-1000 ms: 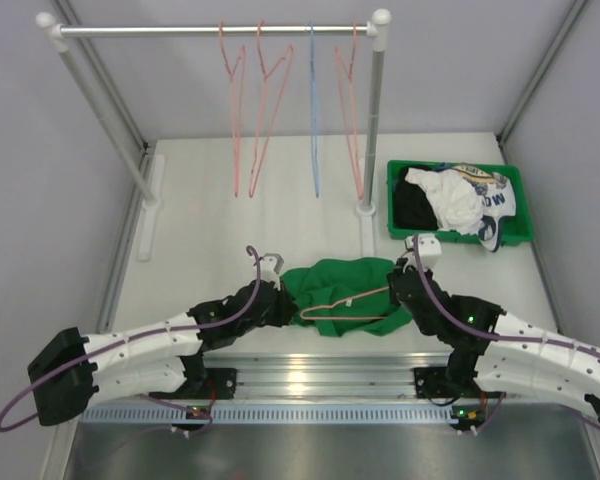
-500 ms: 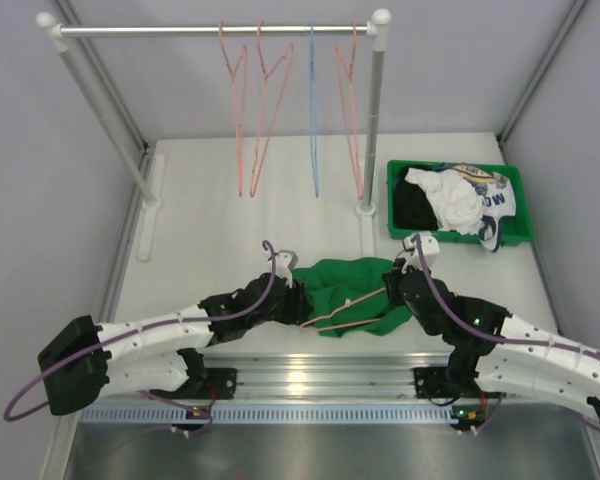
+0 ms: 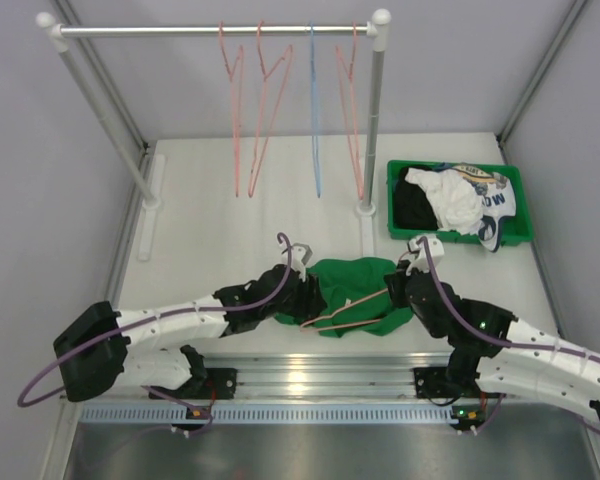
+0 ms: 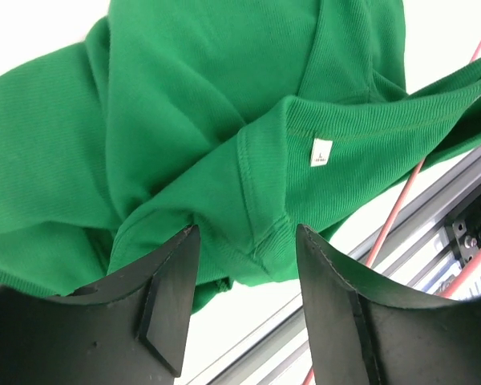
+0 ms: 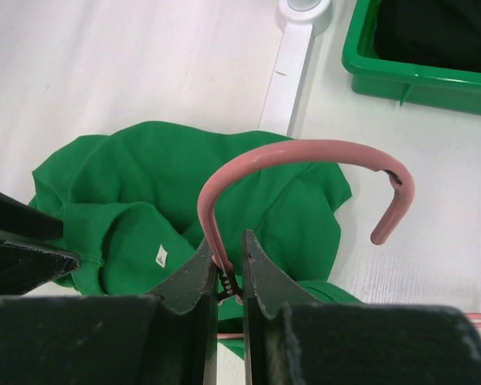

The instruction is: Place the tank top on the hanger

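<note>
The green tank top (image 3: pixel 358 283) lies crumpled on the table between the two arms, its size label (image 4: pixel 321 152) facing up. My left gripper (image 3: pixel 313 298) is open at the top's left edge. Its fingers (image 4: pixel 176 281) straddle a seamed fold of the green fabric (image 4: pixel 208 144) without pinching it. The pink hanger (image 3: pixel 342 307) lies across the top, its lower wire (image 4: pixel 394 228) running roughly along the near rail. My right gripper (image 3: pixel 396 288) is shut on the hanger's twisted neck (image 5: pixel 224 277), below the curved hook (image 5: pixel 305 151), with the top (image 5: pixel 136 192) spread underneath.
A clothes rail (image 3: pixel 210 31) at the back carries several pink hangers (image 3: pixel 265 100) and one blue hanger (image 3: pixel 314 110). Its right post foot (image 5: pixel 303 12) stands just behind the top. A green bin (image 3: pixel 458 235) at the right holds white and black garments. A metal rail (image 3: pixel 310 375) runs along the near edge.
My left gripper has opened and slid right along the table onto the top's left edge, and the fabric there has bunched rightward. The right gripper keeps its hold on the hanger.
</note>
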Motion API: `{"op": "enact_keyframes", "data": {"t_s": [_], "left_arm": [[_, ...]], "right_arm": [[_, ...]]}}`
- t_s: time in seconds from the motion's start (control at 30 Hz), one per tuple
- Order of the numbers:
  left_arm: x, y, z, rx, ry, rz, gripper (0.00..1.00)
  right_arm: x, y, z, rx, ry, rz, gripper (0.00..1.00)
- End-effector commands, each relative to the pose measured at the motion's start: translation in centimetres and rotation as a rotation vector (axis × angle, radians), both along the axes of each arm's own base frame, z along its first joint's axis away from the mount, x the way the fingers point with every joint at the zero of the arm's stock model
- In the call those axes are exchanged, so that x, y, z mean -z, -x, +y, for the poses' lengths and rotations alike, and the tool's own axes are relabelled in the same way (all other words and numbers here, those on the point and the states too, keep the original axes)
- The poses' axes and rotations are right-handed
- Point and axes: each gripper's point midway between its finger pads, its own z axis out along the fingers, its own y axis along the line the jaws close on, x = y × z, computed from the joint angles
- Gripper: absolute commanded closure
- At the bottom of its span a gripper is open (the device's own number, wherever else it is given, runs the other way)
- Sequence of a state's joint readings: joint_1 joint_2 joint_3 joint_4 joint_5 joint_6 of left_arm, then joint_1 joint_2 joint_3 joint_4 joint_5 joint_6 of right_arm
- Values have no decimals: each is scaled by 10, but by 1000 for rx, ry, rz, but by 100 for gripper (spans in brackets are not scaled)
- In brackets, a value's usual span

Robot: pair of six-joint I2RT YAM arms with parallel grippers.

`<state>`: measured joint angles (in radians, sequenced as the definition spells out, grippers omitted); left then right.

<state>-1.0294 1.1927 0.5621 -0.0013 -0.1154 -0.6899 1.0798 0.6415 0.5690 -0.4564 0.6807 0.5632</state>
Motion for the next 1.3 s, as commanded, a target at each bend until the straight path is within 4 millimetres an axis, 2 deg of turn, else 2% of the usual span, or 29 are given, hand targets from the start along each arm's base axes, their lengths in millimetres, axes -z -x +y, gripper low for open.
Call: {"op": "enact_keyframes", "data": {"t_s": [0.0, 0.13, 0.17, 0.23, 0.27, 0.4, 0.67, 1.03, 1.13, 1.27], "left_arm": [[-16, -10, -16, 11, 26, -28, 43], [-11, -15, -16, -14, 4, -25, 50], [-9, -15, -16, -16, -4, -23, 59], [-6, -17, -17, -21, -16, -21, 69], [1, -14, -12, -19, -45, -5, 79], [1, -14, -11, -25, -44, -6, 100], [-5, -15, 10, -75, -60, -40, 100], [-7, 6, 41, -71, -21, -47, 100], [-11, 12, 43, -49, -4, -47, 100], [-32, 16, 37, -27, 68, -55, 100]], "right_arm": [[-12, -2, 4, 15, -47, -27, 100], [-13, -3, -2, 46, -42, -28, 100], [-12, -3, -4, 56, -37, -23, 100], [-13, -4, -8, 78, -28, -27, 100], [-14, -5, -9, 90, -30, -26, 100], [-14, -7, -15, 125, -8, -25, 100], [-11, -8, -27, 190, -1, -24, 100], [-18, -8, -51, 298, 5, -40, 100], [-19, -8, -53, 305, 10, -43, 100], [-19, -8, -52, 306, 17, -41, 100]]}}
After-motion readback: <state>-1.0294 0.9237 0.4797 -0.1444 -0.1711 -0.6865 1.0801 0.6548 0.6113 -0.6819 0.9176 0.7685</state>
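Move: The left hand, half open, is just above the tank top's raised near-left edge: about 1 cm ahead, 1 cm right and 2 cm below. From this hand the size tag lies some 5 cm right and 1 cm ahead, and the hanger's free end roughly 4 cm left and 5 cm back. From the right hand, already holding the hanger's neck, that fabric edge is about 15 cm left, 4 cm back and 9 cm below. The left fingers pinch the tank top's edge, dipping about 1.5 cm as they shut, then pull it about 4 cm left, rising and drawing slightly back. The right hand keeps its grip on the hanger, swings it some 15 degrees clockwise and carries it about 5 cm right, drawing its free end away from the table's left side over the top. ##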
